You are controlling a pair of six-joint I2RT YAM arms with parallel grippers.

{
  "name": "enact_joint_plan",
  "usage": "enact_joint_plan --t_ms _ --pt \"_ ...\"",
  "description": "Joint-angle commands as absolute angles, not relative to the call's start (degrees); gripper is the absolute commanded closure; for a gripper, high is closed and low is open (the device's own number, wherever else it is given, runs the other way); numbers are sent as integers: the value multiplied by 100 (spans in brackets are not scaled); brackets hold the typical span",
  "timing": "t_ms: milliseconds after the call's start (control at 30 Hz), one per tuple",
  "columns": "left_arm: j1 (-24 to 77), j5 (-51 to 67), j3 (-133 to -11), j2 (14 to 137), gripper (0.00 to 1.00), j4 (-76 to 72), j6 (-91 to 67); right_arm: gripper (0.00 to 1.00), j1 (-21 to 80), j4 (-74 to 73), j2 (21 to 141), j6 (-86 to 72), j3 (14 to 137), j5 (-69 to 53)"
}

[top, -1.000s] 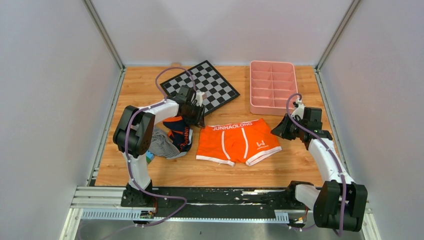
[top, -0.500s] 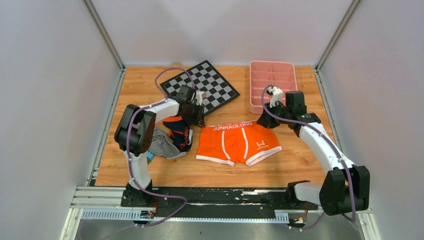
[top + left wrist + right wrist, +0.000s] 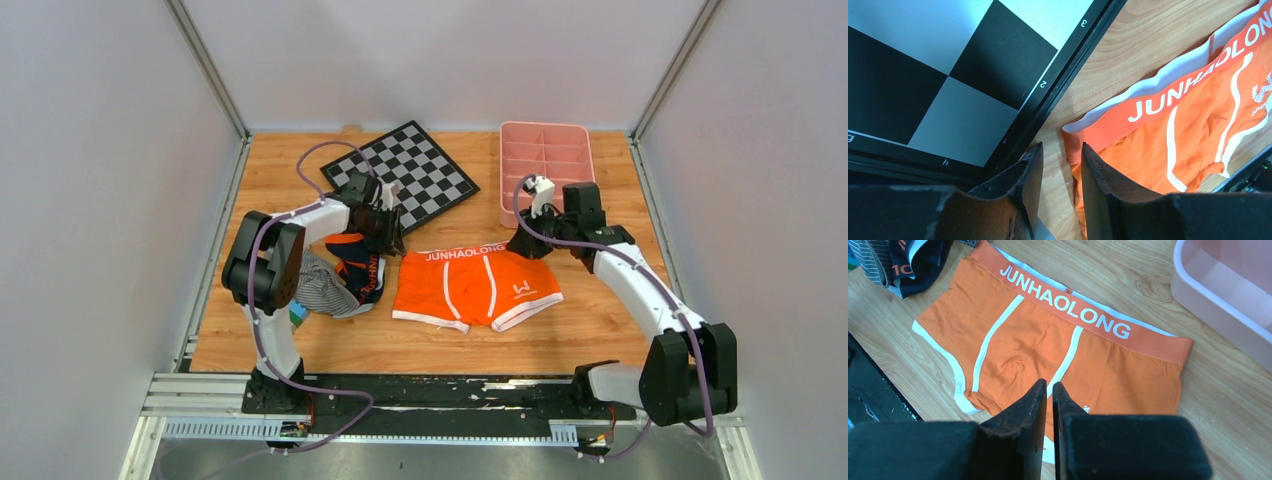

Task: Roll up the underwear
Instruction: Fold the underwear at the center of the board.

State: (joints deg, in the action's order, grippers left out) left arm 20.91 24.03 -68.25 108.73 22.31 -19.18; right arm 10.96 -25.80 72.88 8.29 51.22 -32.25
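The orange underwear [image 3: 475, 285] lies flat on the wooden table, its "JUNHAOLONG" waistband toward the back. My left gripper [image 3: 390, 225] stands open at the waistband's left corner. In the left wrist view the left gripper [image 3: 1061, 145] has the underwear's left edge between its fingers, beside the right finger. My right gripper [image 3: 520, 245] hovers near the waistband's right end. In the right wrist view the right gripper [image 3: 1049, 382] is shut, holds nothing, and hangs above the underwear [image 3: 1048, 340].
A chessboard [image 3: 405, 175] lies just behind the left gripper, its edge [image 3: 1058, 95] close to the fingers. A pink divided tray [image 3: 545, 175] stands at the back right. A navy pair [image 3: 360, 265] and a striped garment [image 3: 322, 290] lie left of the underwear.
My right arm swung in from the right side to the waistband's right end. My left gripper only turned slightly. The underwear has not moved.
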Motion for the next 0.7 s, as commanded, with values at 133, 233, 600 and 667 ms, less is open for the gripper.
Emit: enact_joint_plan --t_ms 133,233,600,667 --pt "2074 2904 -6886 11237 59 1985 -2239 89 1090 -2408 7013 914 5056 -3329" --pt "2074 2999 -6896 11315 62 1956 -2276 89 1089 -2408 7037 905 5036 -3331" --pt "2074 2790 -6887 11288 87 2029 -2235 90 1331 -2431 7205 1182 5152 -3384" --pt "2074 2755 -6868 11232 94 2052 -2202 89 1673 -2581 7374 1540 5421 -3353"
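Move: The near left corner of the orange underwear's waistband lies about 2 cm to the right of the left fingers, level with them fore and aft and roughly 2 cm below. The chessboard's middle is some 15 cm straight ahead, and the navy underwear about 7 cm to the left and 4 cm back. From the right hand, that waistband corner is about 20 cm left, 4 cm ahead and 12 cm down. Left hand slides about 1.5 cm right onto the underwear's left waistband corner, then its half-open fingers pinch it. ##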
